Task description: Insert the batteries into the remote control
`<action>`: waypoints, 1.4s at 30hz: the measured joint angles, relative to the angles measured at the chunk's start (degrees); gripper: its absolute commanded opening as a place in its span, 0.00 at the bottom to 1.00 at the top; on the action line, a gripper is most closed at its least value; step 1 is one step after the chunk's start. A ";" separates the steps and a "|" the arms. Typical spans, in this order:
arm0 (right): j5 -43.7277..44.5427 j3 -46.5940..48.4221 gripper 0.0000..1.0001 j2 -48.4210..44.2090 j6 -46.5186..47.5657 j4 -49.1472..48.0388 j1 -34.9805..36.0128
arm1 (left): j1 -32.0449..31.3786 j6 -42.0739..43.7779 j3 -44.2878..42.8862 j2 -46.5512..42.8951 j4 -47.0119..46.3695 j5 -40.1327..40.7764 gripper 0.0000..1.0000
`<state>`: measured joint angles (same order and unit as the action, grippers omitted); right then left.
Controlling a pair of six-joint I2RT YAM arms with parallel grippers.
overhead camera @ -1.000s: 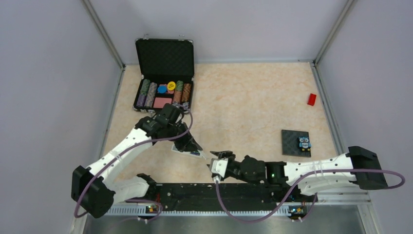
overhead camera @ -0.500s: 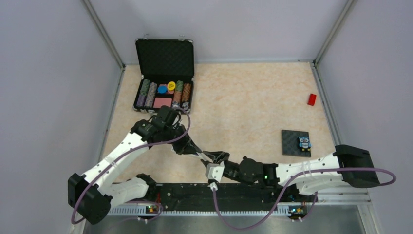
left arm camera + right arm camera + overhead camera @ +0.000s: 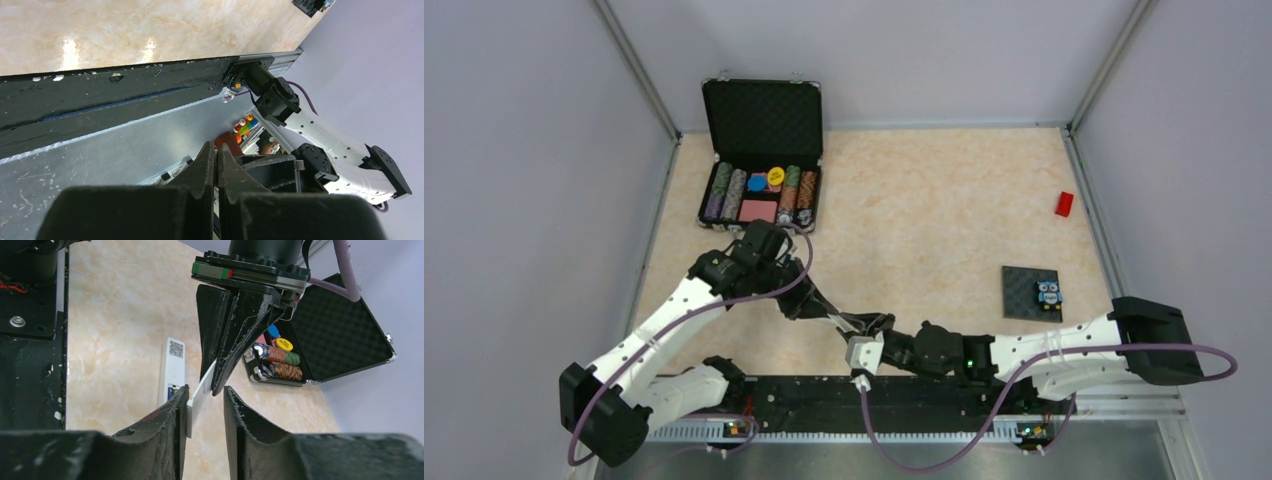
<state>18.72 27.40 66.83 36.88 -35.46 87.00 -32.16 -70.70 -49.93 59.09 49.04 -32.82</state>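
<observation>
The white remote control point(image 3: 172, 365) lies flat on the table, seen in the right wrist view. A small blue-green patch point(image 3: 171, 390) shows at its near end, and I cannot make out the batteries as such. My left gripper point(image 3: 217, 388) is shut on a thin white cover plate point(image 3: 199, 399) and holds it slanted above the table. The plate's free end reaches between the fingers of my right gripper point(image 3: 206, 388). It rests against the left finger, with a gap to the right one. In the top view the left gripper point(image 3: 842, 322) and right gripper point(image 3: 872, 325) meet near the front rail.
An open black case of poker chips point(image 3: 762, 160) stands at the back left. A small red block point(image 3: 1064, 203) lies at the far right. A dark square plate with an owl figure point(image 3: 1031, 292) sits right of centre. The black rail point(image 3: 844, 395) runs along the near edge.
The left gripper has carried the cover plate from the remote towards the right gripper. The right gripper moved left to meet it and narrowed its jaws around the plate's end.
</observation>
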 measured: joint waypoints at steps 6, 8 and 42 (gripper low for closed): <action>-0.55 0.00 0.08 0.00 -0.46 1.05 0.00 | 0.00 -0.81 0.02 -0.13 -0.74 0.00 0.00; -0.24 0.00 0.02 0.00 -0.55 1.18 0.00 | 0.00 -1.07 0.17 -0.17 -0.90 0.11 0.04; -10.49 10.29 0.00 10.82 -98.84 18.71 -18.40 | 20.81 26.58 10.82 -8.41 -6.25 33.75 0.70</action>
<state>8.23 37.69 77.65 -61.95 -16.75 68.60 -11.35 -44.12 -39.11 50.68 42.78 0.93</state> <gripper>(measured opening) 0.015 0.695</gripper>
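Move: Just off the right hand's half-open fingertips, about 2 cm to its left and 1 cm ahead at nearly its own height, is the battery cover, its free end between them. The left hand still grips the other end, the cover's middle some 2 cm to its right, 1 cm back and 1 cm below. The remote lies on the table about 10 cm ahead of the right hand, 10 cm left and 19 cm below; its batteries are some 9 cm ahead and 7 cm left. Closing its fingers on the cover's free end, the right hand takes it while the left then opens wide, lets go and clears out some 16 cm left, 9 cm forward and 8 cm down, its fingers swinging to point down and forward. The right rolls about 100 degrees around its own finger line, fingers dipping slightly, and carries the cover roughly 5 cm down and 4 cm forward, finally left too, towards the remote. ##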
